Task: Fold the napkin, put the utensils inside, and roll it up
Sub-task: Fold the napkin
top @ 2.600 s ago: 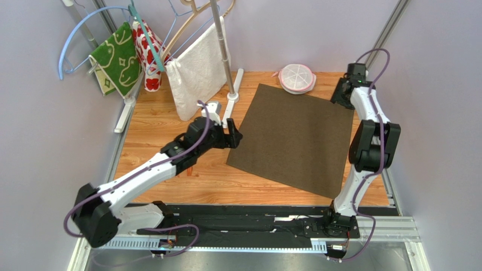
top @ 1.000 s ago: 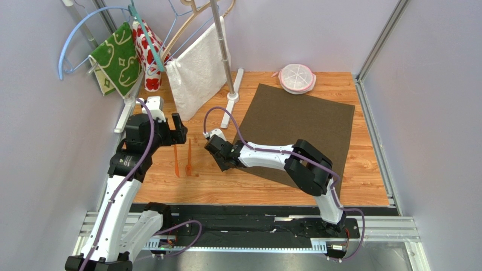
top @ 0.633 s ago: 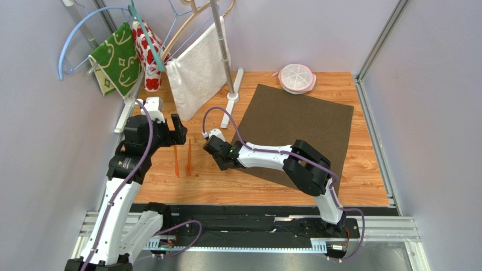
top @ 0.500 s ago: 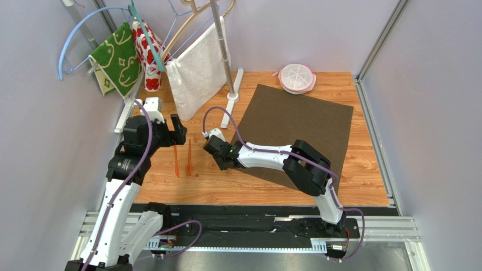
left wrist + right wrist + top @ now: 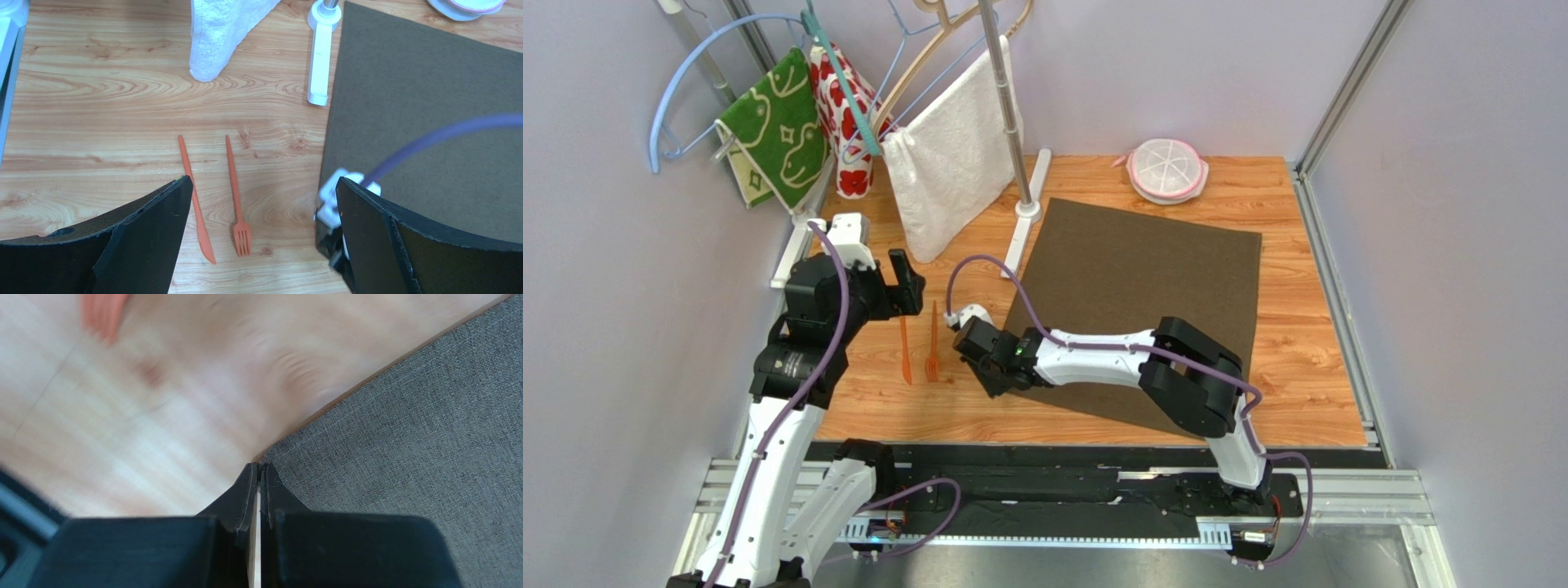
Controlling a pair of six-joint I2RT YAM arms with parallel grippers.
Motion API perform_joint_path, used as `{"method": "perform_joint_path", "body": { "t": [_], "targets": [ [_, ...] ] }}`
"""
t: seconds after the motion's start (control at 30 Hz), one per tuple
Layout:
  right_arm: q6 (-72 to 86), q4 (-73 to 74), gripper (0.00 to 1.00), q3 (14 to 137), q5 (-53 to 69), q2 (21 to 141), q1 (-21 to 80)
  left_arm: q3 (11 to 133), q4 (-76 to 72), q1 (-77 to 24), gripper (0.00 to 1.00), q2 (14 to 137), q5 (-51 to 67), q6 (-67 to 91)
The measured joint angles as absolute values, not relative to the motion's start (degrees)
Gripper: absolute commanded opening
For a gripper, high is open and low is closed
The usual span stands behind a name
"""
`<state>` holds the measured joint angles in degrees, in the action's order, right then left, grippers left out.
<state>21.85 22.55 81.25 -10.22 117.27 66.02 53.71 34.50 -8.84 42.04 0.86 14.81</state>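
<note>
The dark brown napkin lies flat on the wooden table, right of centre. My right gripper is shut on its near-left corner, and in the right wrist view the closed fingertips pinch the napkin right at its point. The utensils lie side by side just left of that corner: an orange knife and an orange fork. My left gripper hovers above them, open and holding nothing. In its wrist view the knife and fork lie between the wide-apart jaws, with the napkin at the right.
A white towel hangs from a stand whose foot rests beside the napkin's far-left corner. A green patterned cloth and a red-patterned one hang at the back left. A pink-rimmed lidded bowl sits at the far edge.
My right gripper has closed on the napkin's near-left corner and dragged it left and nearer; the whole napkin has shifted and turned. The left gripper has stayed open over the utensils.
</note>
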Motion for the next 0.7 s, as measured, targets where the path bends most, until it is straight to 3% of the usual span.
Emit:
{"method": "perform_joint_path", "body": {
  "t": [0.3,0.5,0.7],
  "targets": [
    [19.77,26.30,0.00,75.42,-13.61,107.26,64.93,53.63,34.50,-8.78,0.96,42.00,0.73,14.81],
    [15.73,27.49,0.00,70.06,-19.97,97.27,48.84,53.63,34.50,-8.54,0.96,41.78,0.64,14.81],
    [9.89,28.75,0.00,69.19,-26.76,97.43,34.50,53.60,34.50,-8.47,0.96,41.69,0.62,14.81]
  ]
}}
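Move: The napkin's near-left corner is already pinched in the right fingers, only a couple of centimetres above the table. The napkin's far-right corner lies about 31 cm ahead and 50 cm to the right of this hand. The fork lies some 9 cm ahead and 10 cm left, the knife 8 cm ahead and 15 cm left, the stand foot 34 cm ahead and 5 cm right. From the idle left hand, the far-right corner is roughly 25 cm ahead, 65 cm right and 24 cm below. The napkin's near-left corner, kept pinched in the shut right fingers, is drawn back about 2 cm, then lifted and swept to the right and forward across the cloth towards its far-right corner, ending some 26 cm right, 16 cm forward and 5 cm higher. The hand speeds up as it goes and turns clockwise through about 30 degrees, with some tilt. ##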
